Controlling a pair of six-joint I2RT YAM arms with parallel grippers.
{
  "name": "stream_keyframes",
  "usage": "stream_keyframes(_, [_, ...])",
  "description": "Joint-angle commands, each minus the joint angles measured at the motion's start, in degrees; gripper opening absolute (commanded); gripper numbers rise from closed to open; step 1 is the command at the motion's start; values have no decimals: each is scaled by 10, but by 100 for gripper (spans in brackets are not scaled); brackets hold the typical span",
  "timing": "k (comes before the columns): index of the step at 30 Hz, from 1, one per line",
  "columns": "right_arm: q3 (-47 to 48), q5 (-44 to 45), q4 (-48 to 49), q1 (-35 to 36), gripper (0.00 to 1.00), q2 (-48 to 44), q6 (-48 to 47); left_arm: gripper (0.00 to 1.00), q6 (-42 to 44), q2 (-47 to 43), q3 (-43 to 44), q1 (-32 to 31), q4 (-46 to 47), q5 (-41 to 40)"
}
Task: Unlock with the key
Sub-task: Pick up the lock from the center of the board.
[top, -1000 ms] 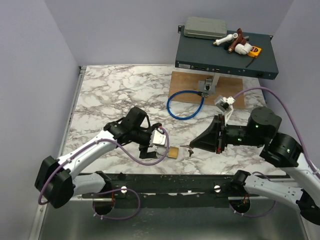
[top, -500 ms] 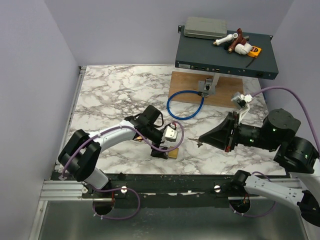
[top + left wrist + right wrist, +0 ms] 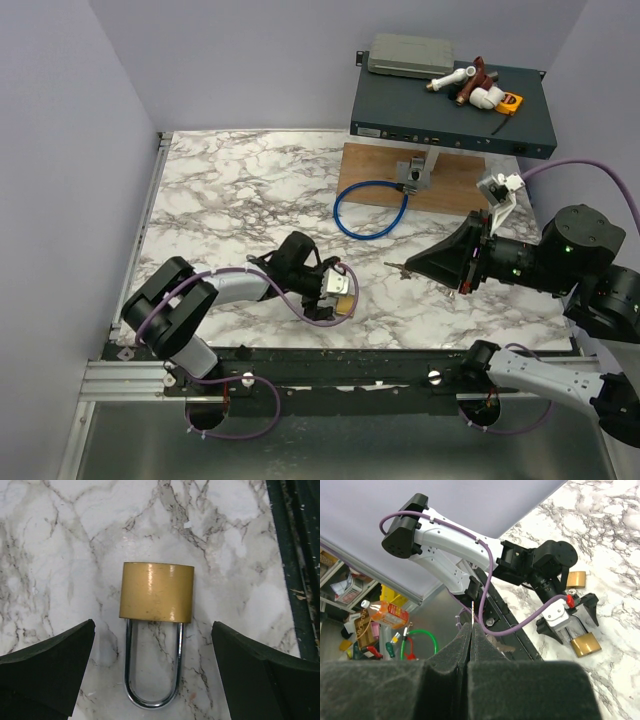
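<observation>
A brass padlock [image 3: 156, 592] lies flat on the marble table [image 3: 230, 190] near its front edge, its silver shackle [image 3: 152, 700] pointing toward my left wrist camera. My left gripper [image 3: 153, 630] is open, and its fingers [image 3: 47, 672] stand on either side of the shackle without touching it. In the top view the padlock [image 3: 343, 287] sits at the left gripper [image 3: 335, 292]. My right gripper [image 3: 471, 630] is shut on the key [image 3: 472, 614], whose thin tip pokes out past the pads. It hovers right of the padlock [image 3: 585, 643]. A second brass padlock [image 3: 576, 579] lies beside the left wrist.
A blue cable loop [image 3: 370, 210] lies mid-table beside a wooden board [image 3: 455, 190] that carries a grey metal fitting [image 3: 415, 170]. Behind it a dark blue box [image 3: 450, 105] bears pipe fittings and a grey case. The black front rail [image 3: 330, 365] runs close below the padlock.
My left gripper has swung right and lower, and now straddles the padlock's shackle. My right gripper has pulled back to the right and risen with the key still in it.
</observation>
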Motion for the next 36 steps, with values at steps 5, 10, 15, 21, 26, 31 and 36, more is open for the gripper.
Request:
stream_keyframes(5, [35,10,-36,1,1,10,-12,98,7,32,-14,-18,95,-24])
stream_keyframes(10, [62,19,-59,1,1,17,-16,97,49,56,8,-37,14,-2])
stream_keyframes(15, [87,29,-81,0,1,21,-19,85,54,74,26,-43,-18,4])
stream_keyframes(21, [117,35,-107,1,1,32,-24,63,36,86,40,-49,-46,9])
stream_keyframes(26, [122,38,-115,1,1,33,-27,32,5,89,43,-56,-40,11])
stream_keyframes(31, [117,53,-116,1,1,34,-38,0,-55,64,106,-60,-79,30])
stream_keyframes(36, [102,51,-95,1,1,40,-59,0,-91,10,279,-49,-213,52])
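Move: The lock lies almost in the open left fingers: about 3 cm to the hand's right, 1 cm back and 1 cm lower, its brass body outward to the right and shackle towards the hand. The other lock is roughly 8 cm ahead and 12 cm left of the hand. The blue cable's loop is centred some 22 cm ahead and 9 cm right. From the right hand, the lock is about 8 cm ahead, 9 cm left and 41 cm down. Left hand drifts forward, then back and right some 3 cm, pinches the lock's body, and lifts 2 cm. ##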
